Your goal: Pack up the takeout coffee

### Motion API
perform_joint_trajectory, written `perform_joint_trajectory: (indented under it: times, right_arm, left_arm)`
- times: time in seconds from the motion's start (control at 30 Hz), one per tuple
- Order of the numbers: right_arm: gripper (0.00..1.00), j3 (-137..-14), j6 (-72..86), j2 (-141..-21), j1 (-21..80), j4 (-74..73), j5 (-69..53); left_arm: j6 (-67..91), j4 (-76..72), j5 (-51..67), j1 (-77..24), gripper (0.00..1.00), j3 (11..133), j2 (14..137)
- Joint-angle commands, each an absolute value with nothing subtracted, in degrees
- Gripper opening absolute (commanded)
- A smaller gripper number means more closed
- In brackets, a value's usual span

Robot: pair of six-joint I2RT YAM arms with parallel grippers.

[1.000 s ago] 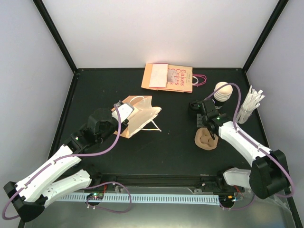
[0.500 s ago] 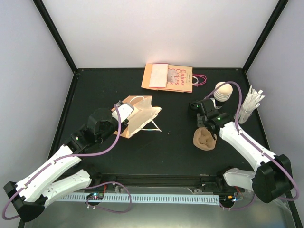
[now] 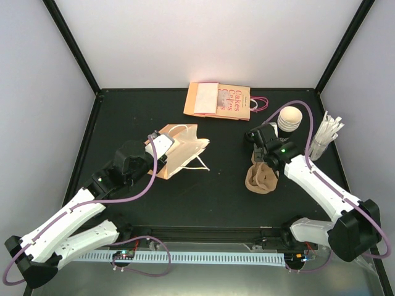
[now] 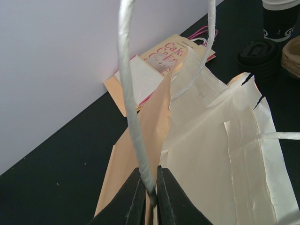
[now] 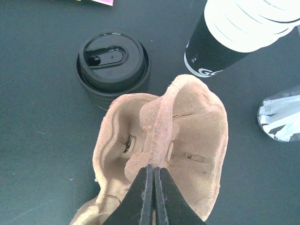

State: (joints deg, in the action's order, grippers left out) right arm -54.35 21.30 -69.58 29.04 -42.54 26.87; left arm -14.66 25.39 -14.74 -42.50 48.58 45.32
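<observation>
The takeout coffee cup (image 3: 289, 118) is black paper with a cream inside and stands upright at the back right, also seen in the right wrist view (image 5: 220, 42) and the left wrist view (image 4: 280, 21). Its black plastic lid (image 5: 112, 63) lies apart, left of it, on a short stack of lids (image 4: 258, 55). My right gripper (image 5: 153, 172) is shut on the middle ridge of the brown pulp cup carrier (image 3: 260, 177), just in front of the lids. My left gripper (image 4: 150, 187) is shut on the white handle (image 4: 133, 108) of the tan paper bag (image 3: 184, 151).
White wrapped straws stand in a clear cup (image 3: 324, 139) at the far right (image 5: 280, 119). Flat paper bags with pink print (image 3: 219, 100) lie at the back wall (image 4: 157, 65). The bag's second handle (image 3: 200, 163) trails on the black table.
My right gripper has risen a little and tipped the carrier up. The left gripper and the bag have not moved.
</observation>
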Motion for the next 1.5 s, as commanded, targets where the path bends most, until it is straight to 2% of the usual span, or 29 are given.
perform_joint_trajectory:
  times: [0.0, 0.33, 0.53, 0.73, 0.8, 0.93, 1.0, 1.23, 1.47]
  right_arm:
    - [0.01, -57.3, 20.49, -67.99, 30.27, -44.52, 26.32]
    - [0.01, -66.33, 20.45, -65.13, 38.76, -51.86, 20.96]
    - [0.01, -68.38, 18.73, -67.91, 47.45, -49.88, 14.83]
    - [0.02, -68.55, 20.83, -73.25, 52.53, -48.72, 15.02]
    - [0.1, -67.9, 21.53, -74.92, 53.63, -47.05, 14.47]
    - [0.53, -66.27, 19.69, -75.81, 54.32, -43.19, 10.53]
    - [0.64, -64.81, 18.43, -74.37, 54.32, -40.89, 9.97]
    - [0.73, -61.95, 14.69, -72.21, 54.15, -38.79, 12.39]
    - [0.72, -57.63, 20.73, -73.97, 51.63, -40.63, 14.53]
  left_arm:
    - [-14.24, 23.94, -14.15, -42.64, 0.08, 48.86, 44.82]
    - [-13.86, 23.92, -15.52, -42.59, 0.09, 48.99, 44.91]
    - [-12.36, 23.93, -19.94, -41.81, 0.08, 49.09, 44.79]
    - [-10.94, 23.45, -25.0, -40.52, 0.09, 48.83, 43.37]
    - [-10.67, 23.3, -25.24, -40.18, 0.09, 48.6, 43.03]
    - [-10.71, 23.12, -24.41, -39.88, 0.08, 48.65, 43.06]
    - [-10.77, 23.17, -24.09, -39.89, 0.08, 48.69, 43.22]
    - [-10.9, 23.07, -23.35, -39.33, 0.09, 48.78, 43.16]
    - [-11.29, 22.94, -22.13, -39.22, 0.09, 48.55, 42.99]
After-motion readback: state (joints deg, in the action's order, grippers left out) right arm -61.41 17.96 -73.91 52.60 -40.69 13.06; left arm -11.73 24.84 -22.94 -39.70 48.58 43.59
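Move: The upper cup holder is already pinched in the right gripper. The open table spot for it lies about 17 cm left of that hand, 9 back and 11 below. The second cup holder sits just under the hand, some 4 cm right and 4 back; the black lids 8 cm ahead and 1 left; the paper bag about 31 left, 2 ahead, held by the left gripper. From the left hand that spot is roughly 20 cm right, 9 back, 23 below. Lift the right gripper about 8 cm with the upper cup holder off the second one, swing it left some 18 cm and back towards the open table, turning counter-clockwise, then lower it and open the fingers wide to let go. Keep the left gripper shut on the bag's handle and draw it about 4 cm left, turning slightly counter-clockwise. ##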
